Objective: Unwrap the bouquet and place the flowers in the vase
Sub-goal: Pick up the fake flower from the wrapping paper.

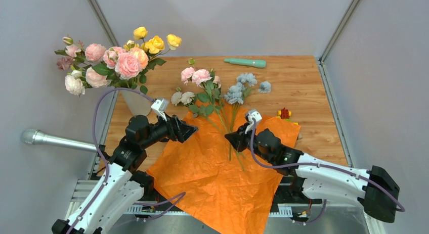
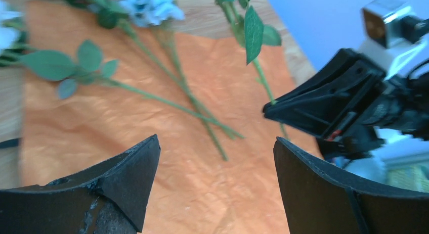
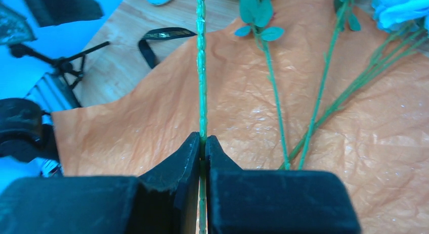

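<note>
The bouquet is unwrapped: its orange paper (image 1: 212, 168) lies flat in the middle of the table. Loose flowers (image 1: 201, 77) in pink, white and pale blue lie across the paper's far edge, stems pointing toward me. The off-white vase (image 1: 133, 101) stands at the back left and holds pink and yellow blooms (image 1: 126, 62). My right gripper (image 1: 228, 138) is shut on one green stem (image 3: 202, 67), which runs straight out between its jaws (image 3: 203, 143). Over the paper's left part my left gripper (image 1: 195, 129) stands open with nothing between its fingers (image 2: 217, 143).
A teal wand (image 1: 245, 62) lies at the back of the table. A grey metal tube (image 1: 50, 139) sticks out at the left, and small toy blocks (image 1: 285, 113) sit right of the paper. The black strap (image 3: 162, 34) lies on the wood.
</note>
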Motion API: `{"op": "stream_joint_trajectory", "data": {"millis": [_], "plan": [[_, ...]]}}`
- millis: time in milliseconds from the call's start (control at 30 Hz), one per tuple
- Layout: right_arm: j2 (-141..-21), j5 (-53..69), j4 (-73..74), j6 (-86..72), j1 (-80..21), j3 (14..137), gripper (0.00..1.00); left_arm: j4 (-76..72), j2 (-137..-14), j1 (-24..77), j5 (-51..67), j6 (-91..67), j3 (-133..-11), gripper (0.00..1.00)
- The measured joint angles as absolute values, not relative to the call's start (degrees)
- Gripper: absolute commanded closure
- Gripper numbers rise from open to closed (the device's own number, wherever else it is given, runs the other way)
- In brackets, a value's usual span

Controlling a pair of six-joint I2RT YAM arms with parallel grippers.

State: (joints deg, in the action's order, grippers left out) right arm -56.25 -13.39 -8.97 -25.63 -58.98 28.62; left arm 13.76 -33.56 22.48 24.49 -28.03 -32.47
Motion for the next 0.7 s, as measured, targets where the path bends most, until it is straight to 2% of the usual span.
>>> {"op": "stream_joint_trajectory", "data": {"millis": [233, 533, 633, 700], "plan": [[-44.86, -9.74, -16.60, -24.25, -61.39, 20.73, 1.00, -4.19, -36.84, 32.84, 23.81, -41.10, -30.35, 0.09], [-40.45, -4.62, -19.64, -23.44, -61.82, 18.46, 1.00, -17.50, -43.29, 42.04, 17.82, -47.57, -30.17, 0.08], [-39.46, -3.07, -19.84, -23.20, -61.84, 18.02, 1.00, -19.42, -44.58, 42.24, 15.86, -48.42, -30.17, 0.11], [-38.89, -1.91, -20.03, -23.09, -61.87, 17.72, 1.00, -20.40, -44.99, 42.24, 14.57, -48.93, -30.17, 0.18]]}}
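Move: The left hand, open and empty, goes for the leafy part of the stem held by the right gripper, about 12 cm to its right, 5 cm ahead and roughly level. The pink blossoms of that flower are about 19 cm ahead, straight out and some 8 cm higher; on the paper, the blue flowers lie roughly 28 cm ahead, 20 cm right and 17 cm lower. From the right hand, the left gripper is about 15 cm left, level fore and aft, 5 cm higher. The left hand swings to its right by some 9 cm and climbs about 7 cm towards the held stem just above the right fingers, rolling about 25 degrees so that its left side dips, with its fingers staying wide open and not yet closing on the stem. Meanwhile the right hand keeps its pinch on the stem and draws back about 6 cm while rising 4 to 5 cm, turning some 15 degrees counter-clockwise and rolling its left side up, quick at first and then easing. ##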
